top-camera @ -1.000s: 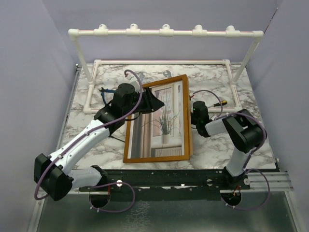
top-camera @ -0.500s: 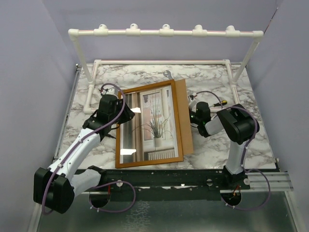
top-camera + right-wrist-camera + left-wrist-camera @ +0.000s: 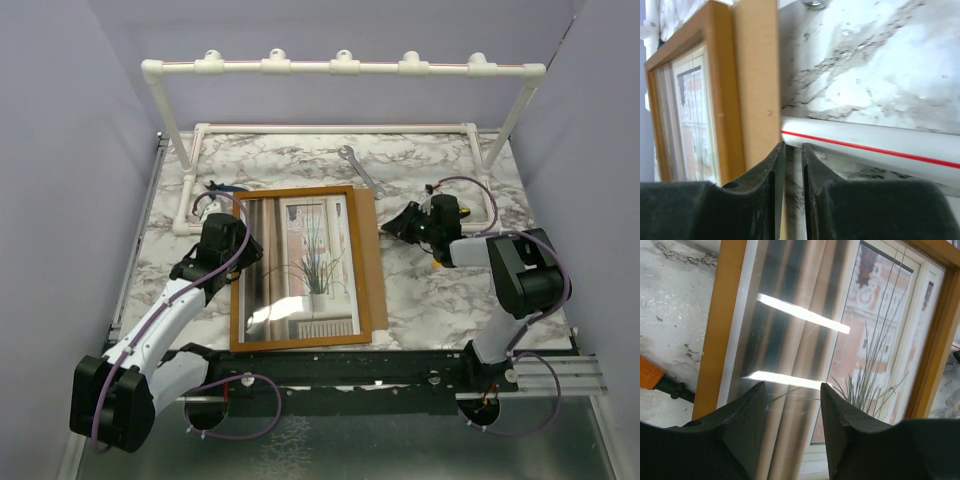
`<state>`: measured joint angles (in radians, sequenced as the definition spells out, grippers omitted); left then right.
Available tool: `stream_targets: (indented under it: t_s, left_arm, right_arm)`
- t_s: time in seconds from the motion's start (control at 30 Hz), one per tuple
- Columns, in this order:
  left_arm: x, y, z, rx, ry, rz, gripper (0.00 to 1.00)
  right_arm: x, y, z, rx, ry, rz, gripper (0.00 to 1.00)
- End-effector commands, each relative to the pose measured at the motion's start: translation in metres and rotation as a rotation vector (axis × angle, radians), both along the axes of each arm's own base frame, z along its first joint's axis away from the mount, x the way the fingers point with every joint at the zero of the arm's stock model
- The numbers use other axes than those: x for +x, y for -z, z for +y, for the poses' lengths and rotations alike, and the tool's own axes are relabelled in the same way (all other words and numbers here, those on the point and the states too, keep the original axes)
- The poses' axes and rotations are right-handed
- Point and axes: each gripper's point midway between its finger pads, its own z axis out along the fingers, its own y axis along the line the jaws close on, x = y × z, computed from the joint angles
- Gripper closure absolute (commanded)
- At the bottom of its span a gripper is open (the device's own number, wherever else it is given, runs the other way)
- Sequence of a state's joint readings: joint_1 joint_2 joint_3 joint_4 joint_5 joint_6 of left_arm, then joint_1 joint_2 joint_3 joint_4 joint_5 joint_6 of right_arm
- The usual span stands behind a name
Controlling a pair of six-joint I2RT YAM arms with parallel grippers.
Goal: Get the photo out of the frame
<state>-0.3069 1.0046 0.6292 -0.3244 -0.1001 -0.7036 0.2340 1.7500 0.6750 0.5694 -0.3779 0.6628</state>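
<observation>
The frame [image 3: 238, 270] lies flat on the marble table, glass up, with the photo [image 3: 305, 265] of curtains and a potted plant behind the glass. A strip of brown backing board [image 3: 375, 262] sticks out along its right side. My left gripper [image 3: 243, 250] is open and empty over the frame's left part; in the left wrist view its gripper [image 3: 792, 386] hovers over the glass and photo [image 3: 865, 340]. My right gripper [image 3: 403, 224] is right of the frame, apart from it. In the right wrist view its gripper [image 3: 793, 146] has jaws nearly together with nothing between them, beside the backing board [image 3: 757, 90].
A white pipe rack [image 3: 340, 68] stands along the back and its base pipes [image 3: 488, 180] run on the table. A wrench [image 3: 360, 166] lies behind the frame. An orange-handled tool [image 3: 652, 376] lies left of the frame.
The frame was tilted up between both grippers; it has shifted left and now lies flat. My right gripper has drawn back to the right. My left gripper has moved toward the frame's left edge.
</observation>
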Motion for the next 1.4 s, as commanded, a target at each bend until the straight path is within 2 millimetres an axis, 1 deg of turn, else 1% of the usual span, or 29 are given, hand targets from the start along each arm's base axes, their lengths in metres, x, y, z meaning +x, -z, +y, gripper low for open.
stream_targets:
  t_s: [0.0, 0.07, 0.1, 0.17, 0.2, 0.27, 0.3, 0.33, 0.37, 0.4, 0.43, 0.5, 0.63, 0.77, 0.97, 1.13, 1.37]
  left_arm:
    - [0.007, -0.002, 0.011, 0.009, -0.075, -0.039, 0.51]
    - [0.008, 0.000, 0.014, 0.019, -0.087, -0.039, 0.50]
    - [0.007, 0.001, 0.015, 0.024, -0.093, -0.038, 0.50]
    - [0.008, 0.000, 0.019, 0.034, -0.104, -0.047, 0.47]
    - [0.008, -0.001, 0.020, 0.043, -0.108, -0.054, 0.45]
    - [0.009, -0.004, 0.026, 0.068, -0.125, -0.070, 0.37]
    - [0.009, -0.006, 0.031, 0.084, -0.140, -0.079, 0.32]
    - [0.009, -0.007, 0.034, 0.097, -0.153, -0.083, 0.24]
    - [0.009, -0.008, 0.037, 0.109, -0.164, -0.089, 0.16]
    - [0.008, -0.006, 0.040, 0.118, -0.174, -0.090, 0.10]
    - [0.008, -0.005, 0.043, 0.127, -0.185, -0.092, 0.08]
    - [0.006, -0.003, 0.047, 0.141, -0.201, -0.096, 0.08]
    - [0.007, 0.006, 0.048, 0.140, -0.200, -0.115, 0.08]
    - [0.011, 0.018, 0.043, 0.130, -0.186, -0.106, 0.10]
    - [0.020, 0.030, 0.037, 0.134, -0.153, -0.092, 0.15]
    - [0.022, 0.042, 0.036, 0.127, -0.142, -0.066, 0.15]
    - [0.023, 0.055, 0.040, 0.140, -0.132, -0.047, 0.12]
  right_arm:
    - [0.006, 0.002, -0.038, -0.092, 0.081, 0.058, 0.75]
    - [0.007, 0.000, -0.053, -0.102, 0.115, 0.067, 0.69]
    - [0.007, -0.001, -0.058, -0.107, 0.121, 0.070, 0.66]
    - [0.003, -0.009, -0.059, -0.123, 0.101, 0.055, 0.55]
    - [0.001, -0.013, -0.057, -0.120, 0.081, 0.045, 0.47]
    - [-0.005, -0.020, -0.050, -0.101, 0.037, 0.047, 0.28]
    - [-0.007, -0.024, -0.046, -0.101, 0.017, 0.054, 0.21]
    - [-0.012, -0.025, -0.039, -0.119, -0.012, 0.059, 0.14]
    - [-0.018, -0.026, -0.034, -0.147, -0.032, 0.066, 0.04]
    - [-0.023, -0.026, -0.028, -0.183, -0.047, 0.062, 0.01]
    - [-0.029, -0.027, -0.021, -0.218, -0.068, 0.057, 0.00]
    - [-0.039, -0.030, -0.009, -0.269, -0.096, 0.044, 0.00]
    - [-0.051, -0.027, 0.004, -0.264, -0.130, 0.061, 0.00]
    - [-0.054, -0.017, 0.013, -0.258, -0.161, 0.085, 0.00]
    - [-0.053, -0.010, 0.031, -0.252, -0.206, 0.098, 0.00]
    - [-0.056, -0.005, 0.044, -0.242, -0.246, 0.105, 0.00]
    - [-0.059, -0.002, 0.052, -0.233, -0.260, 0.108, 0.00]
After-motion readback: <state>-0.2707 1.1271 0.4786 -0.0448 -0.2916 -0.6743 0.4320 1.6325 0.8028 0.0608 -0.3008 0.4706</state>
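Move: Left hand: the frame's left rail runs about 6 cm to its left and 8 cm below, with the orange screwdriver handle some 12 cm left, 2 ahead; the white pipe's left stretch is about 13 ahead, 11 left. Right hand: the spot it goes for on the frame's right rail is roughly 6 cm left, 6 back and slightly lower; the bared backing strip there is 3 left, 5 back. The pipe's right stretch crosses 3 ahead, centred 5 right. Backing off about 5 cm to the right, the right hand spreads its fingers wide and rises, swings some 9 cm left and 7 back, then sinks to straddle the frame's right rail and backing strip, turning slightly counter-clockwise. The left hand opens wide while shifting left, then sinks with a little forward until its fingers stand either side above the left rail. Neither hand closes. ##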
